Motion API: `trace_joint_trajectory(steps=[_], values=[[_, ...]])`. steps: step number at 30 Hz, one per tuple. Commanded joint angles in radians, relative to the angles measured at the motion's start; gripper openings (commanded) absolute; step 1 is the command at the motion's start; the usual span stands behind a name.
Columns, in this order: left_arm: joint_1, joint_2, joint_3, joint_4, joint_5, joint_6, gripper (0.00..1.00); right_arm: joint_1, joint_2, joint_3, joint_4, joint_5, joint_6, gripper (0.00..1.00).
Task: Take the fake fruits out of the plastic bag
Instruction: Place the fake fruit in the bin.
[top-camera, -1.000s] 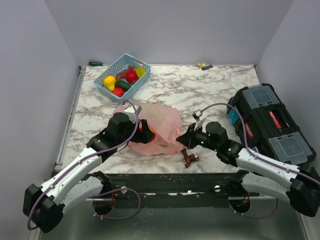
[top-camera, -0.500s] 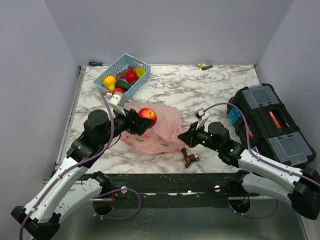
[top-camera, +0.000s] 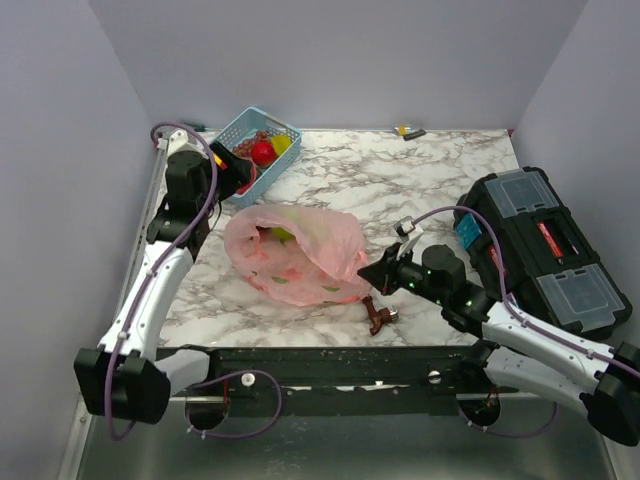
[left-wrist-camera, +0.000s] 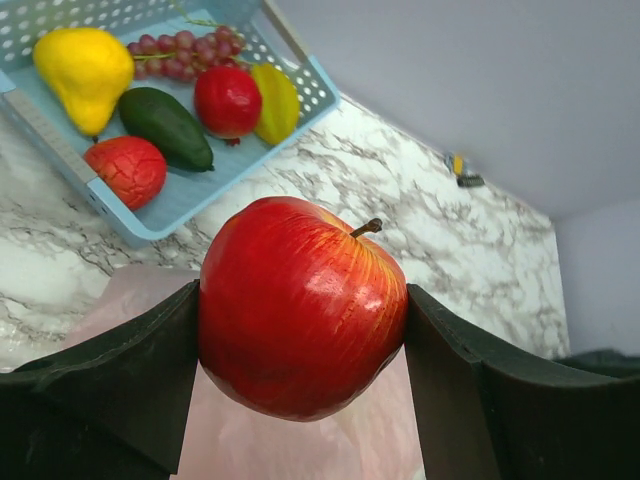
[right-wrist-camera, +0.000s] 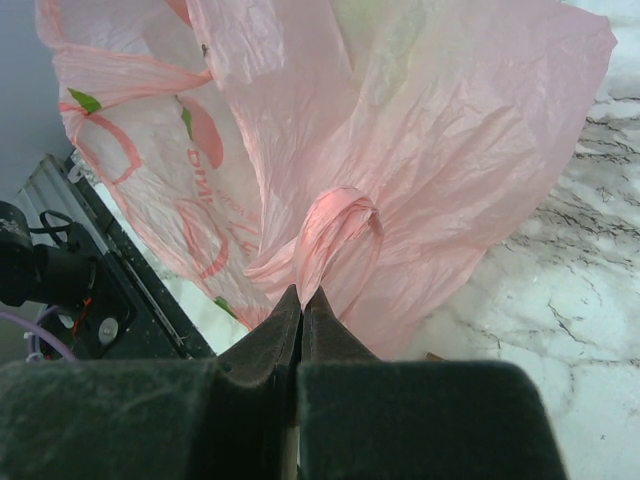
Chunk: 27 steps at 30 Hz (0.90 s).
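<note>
My left gripper (left-wrist-camera: 302, 300) is shut on a glossy red apple (left-wrist-camera: 300, 320), one of the fake fruits, and holds it in the air just in front of the light blue basket (left-wrist-camera: 120, 215). In the top view that gripper (top-camera: 228, 170) is at the basket's near left side. The pink plastic bag (top-camera: 300, 250) lies crumpled mid-table, and a yellow-green fruit (top-camera: 283, 236) shows in its mouth. My right gripper (right-wrist-camera: 302, 295) is shut on the bag's twisted handle (right-wrist-camera: 335, 235) at the bag's right edge (top-camera: 365, 272).
The basket (top-camera: 285, 130) holds a yellow pear (left-wrist-camera: 85, 65), grapes (left-wrist-camera: 180, 55), a green fruit (left-wrist-camera: 165, 125) and red fruits (left-wrist-camera: 228, 100). A small brown metal piece (top-camera: 378, 317) lies near the front edge. A black toolbox (top-camera: 540, 250) stands at the right.
My left arm has lifted the red apple out of the bag and swung it back and to the left, up to the basket. The right gripper has kept hold of the bag.
</note>
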<state>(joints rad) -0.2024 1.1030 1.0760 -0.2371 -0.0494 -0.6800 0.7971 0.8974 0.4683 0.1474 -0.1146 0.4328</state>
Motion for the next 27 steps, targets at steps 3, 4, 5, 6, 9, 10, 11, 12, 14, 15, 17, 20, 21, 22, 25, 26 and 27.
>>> trace_joint_trajectory(steps=[3, 4, 5, 6, 9, 10, 11, 12, 14, 15, 17, 20, 21, 22, 25, 26, 27], values=[[0.191, 0.225, 0.010, 0.250, 0.158, -0.226, 0.32, 0.000, 0.000, -0.011, 0.004, -0.005, -0.012, 0.01], [0.237, 0.281, 0.041, 0.267, 0.219, -0.249, 0.32, -0.001, 0.000, -0.011, 0.004, -0.009, -0.011, 0.01], [0.252, 0.345, 0.075, 0.291, 0.281, -0.259, 0.32, -0.001, 0.000, -0.010, -0.006, -0.012, -0.016, 0.01], [0.262, 0.399, 0.114, 0.309, 0.306, -0.265, 0.33, -0.001, -0.002, -0.008, -0.018, -0.017, -0.021, 0.01], [0.282, 0.570, 0.235, 0.259, 0.347, -0.307, 0.33, -0.001, -0.023, -0.010, -0.034, -0.007, -0.032, 0.01], [0.284, 0.611, 0.272, 0.256, 0.354, -0.311, 0.34, 0.000, -0.030, -0.009, -0.037, 0.001, -0.033, 0.01], [0.284, 0.653, 0.296, 0.250, 0.348, -0.315, 0.34, -0.001, -0.036, -0.005, -0.044, 0.009, -0.034, 0.01], [0.284, 0.685, 0.323, 0.254, 0.338, -0.320, 0.35, -0.001, -0.042, 0.001, -0.052, 0.010, -0.034, 0.01], [0.284, 0.754, 0.380, 0.251, 0.326, -0.326, 0.37, -0.001, -0.051, 0.007, -0.059, 0.009, -0.033, 0.01], [0.284, 0.795, 0.411, 0.239, 0.317, -0.327, 0.38, 0.000, -0.055, 0.008, -0.059, 0.011, -0.027, 0.01], [0.284, 0.869, 0.496, 0.166, 0.305, -0.323, 0.45, -0.001, -0.060, 0.005, -0.055, 0.015, -0.016, 0.01], [0.284, 0.953, 0.593, 0.073, 0.305, -0.306, 0.67, -0.001, -0.052, 0.000, -0.042, 0.008, -0.007, 0.01], [0.284, 0.968, 0.616, 0.056, 0.301, -0.295, 0.75, -0.001, -0.045, 0.006, -0.048, 0.003, -0.008, 0.01], [0.284, 0.976, 0.626, 0.045, 0.300, -0.281, 0.79, 0.000, -0.038, 0.011, -0.055, -0.003, -0.011, 0.01], [0.284, 0.973, 0.651, -0.020, 0.264, -0.249, 0.96, -0.001, -0.025, 0.028, -0.074, -0.007, -0.026, 0.01], [0.284, 0.966, 0.659, -0.052, 0.241, -0.239, 0.99, -0.001, -0.024, 0.028, -0.071, -0.003, -0.025, 0.01], [0.283, 0.954, 0.662, -0.064, 0.226, -0.227, 0.99, -0.001, -0.022, 0.027, -0.066, -0.001, -0.025, 0.01]])
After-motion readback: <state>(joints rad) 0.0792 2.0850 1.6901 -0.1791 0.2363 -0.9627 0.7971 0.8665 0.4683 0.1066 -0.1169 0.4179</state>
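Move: The blue bin's middle is about 24 cm ahead of the left hand, 6 cm left and 22 cm below. The near red fruit is 16 cm ahead, 9 cm left; the avocado 20 cm ahead, 6 cm left; the far red fruit 25 cm straight ahead, all at about bin depth. From the right hand, the bin lies about 41 cm ahead, 39 cm left and 8 cm below. The left hand carries the apple forward 22 cm, down 15 and slightly left over the bin, then opens. ##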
